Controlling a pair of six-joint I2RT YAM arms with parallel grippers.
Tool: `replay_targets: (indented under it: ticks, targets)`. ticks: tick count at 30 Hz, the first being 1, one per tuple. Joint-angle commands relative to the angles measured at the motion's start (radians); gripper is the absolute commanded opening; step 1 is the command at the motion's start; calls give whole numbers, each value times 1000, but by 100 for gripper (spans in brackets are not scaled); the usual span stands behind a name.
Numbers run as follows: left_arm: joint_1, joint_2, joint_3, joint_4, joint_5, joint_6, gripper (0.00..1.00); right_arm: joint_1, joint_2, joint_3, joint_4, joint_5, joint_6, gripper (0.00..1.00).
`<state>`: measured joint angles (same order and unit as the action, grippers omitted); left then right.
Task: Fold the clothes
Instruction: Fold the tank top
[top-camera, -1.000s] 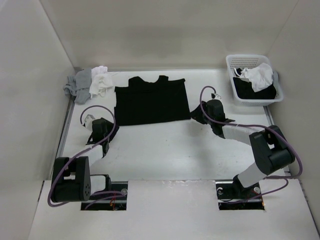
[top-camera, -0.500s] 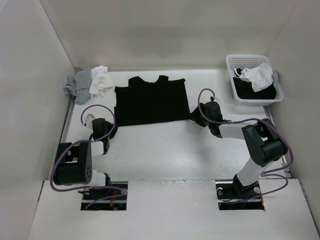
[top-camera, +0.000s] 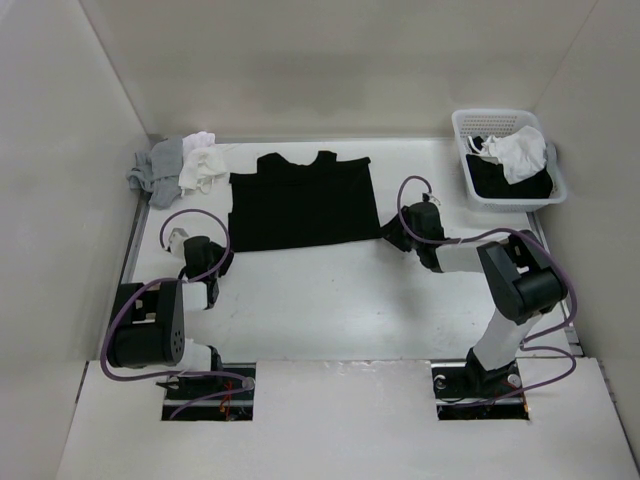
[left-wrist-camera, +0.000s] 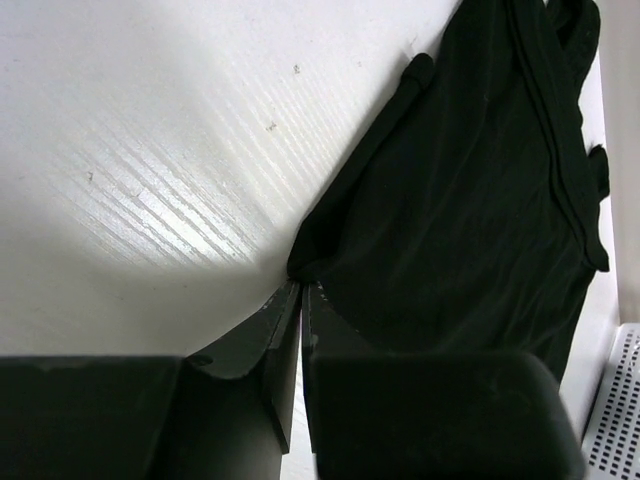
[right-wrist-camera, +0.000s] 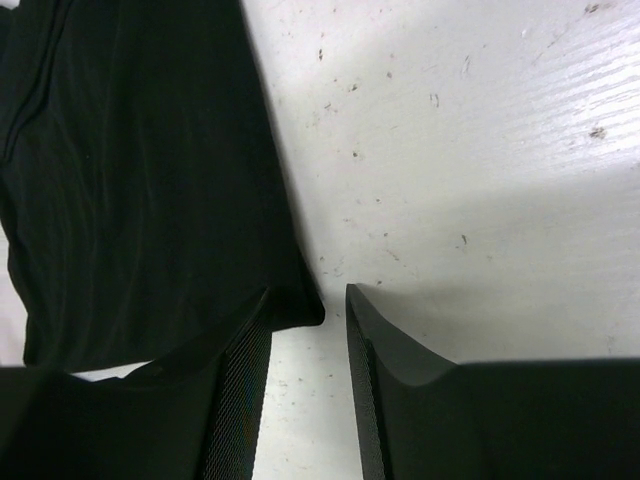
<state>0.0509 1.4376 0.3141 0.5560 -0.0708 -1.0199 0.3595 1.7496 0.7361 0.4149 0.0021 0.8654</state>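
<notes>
The clothes (top-camera: 300, 200), a plain black sleeveless top, lie flat at mid-table with the neck to the far side. My left gripper (top-camera: 226, 252) is at its near left corner. In the left wrist view the left gripper (left-wrist-camera: 302, 285) is shut, and the corner of the clothes (left-wrist-camera: 470, 200) bunches right at its tips. My right gripper (top-camera: 387, 234) is low at the near right corner. In the right wrist view the right gripper (right-wrist-camera: 306, 293) is open, and the corner of the clothes (right-wrist-camera: 150, 180) lies under its left fingertip (right-wrist-camera: 250, 330), reaching into the gap.
A white basket (top-camera: 470, 125) holding white and black garments stands at the back right; its edge (left-wrist-camera: 625, 400) shows in the left wrist view. A pile of grey and white garments (top-camera: 175, 168) lies at the back left. Walls enclose the table on three sides.
My left gripper has shut on the near left corner of the top, and that arm has moved only a little. My right gripper has lowered at the near right corner.
</notes>
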Motion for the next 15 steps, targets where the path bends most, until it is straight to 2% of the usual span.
replay_targets:
  ticks: [1,5,6,9,15]
  targets:
    - [4,3,-12,70,0,-6,3,-1,13,9,18,-34,20,42]
    - [7,1,-10,73,0,-8,1,-3,37,26,33,-54,26,43]
    - [7,0,-10,74,3,-15,1,-3,45,35,29,-60,26,41]
    - [1,-26,-13,79,16,-23,0,-3,56,48,27,-71,35,20]
    - [-9,-146,-3,27,16,-16,0,-9,31,31,50,-77,41,4]
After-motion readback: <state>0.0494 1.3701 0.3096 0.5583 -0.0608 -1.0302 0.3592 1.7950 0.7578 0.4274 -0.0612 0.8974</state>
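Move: The left hand already has the tank top's near left corner between its fingertips. The near right corner is between the right hand's parted fingers, about 1 cm to its left and 1 cm below, or some 36 cm to the right of the left hand and 3 cm farther out. The white cloth lies about 21 cm ahead of the left hand and 7 cm to its left; the basket is roughly 19 cm ahead of the right hand and 30 cm to its right. The right fingers close on the near right corner and pinch it as that hand slides about 1 cm left and sinks just under 1 cm onto it. The left hand keeps its grip on the near left corner, waits, then lifts straight up about 2 cm at the end. ##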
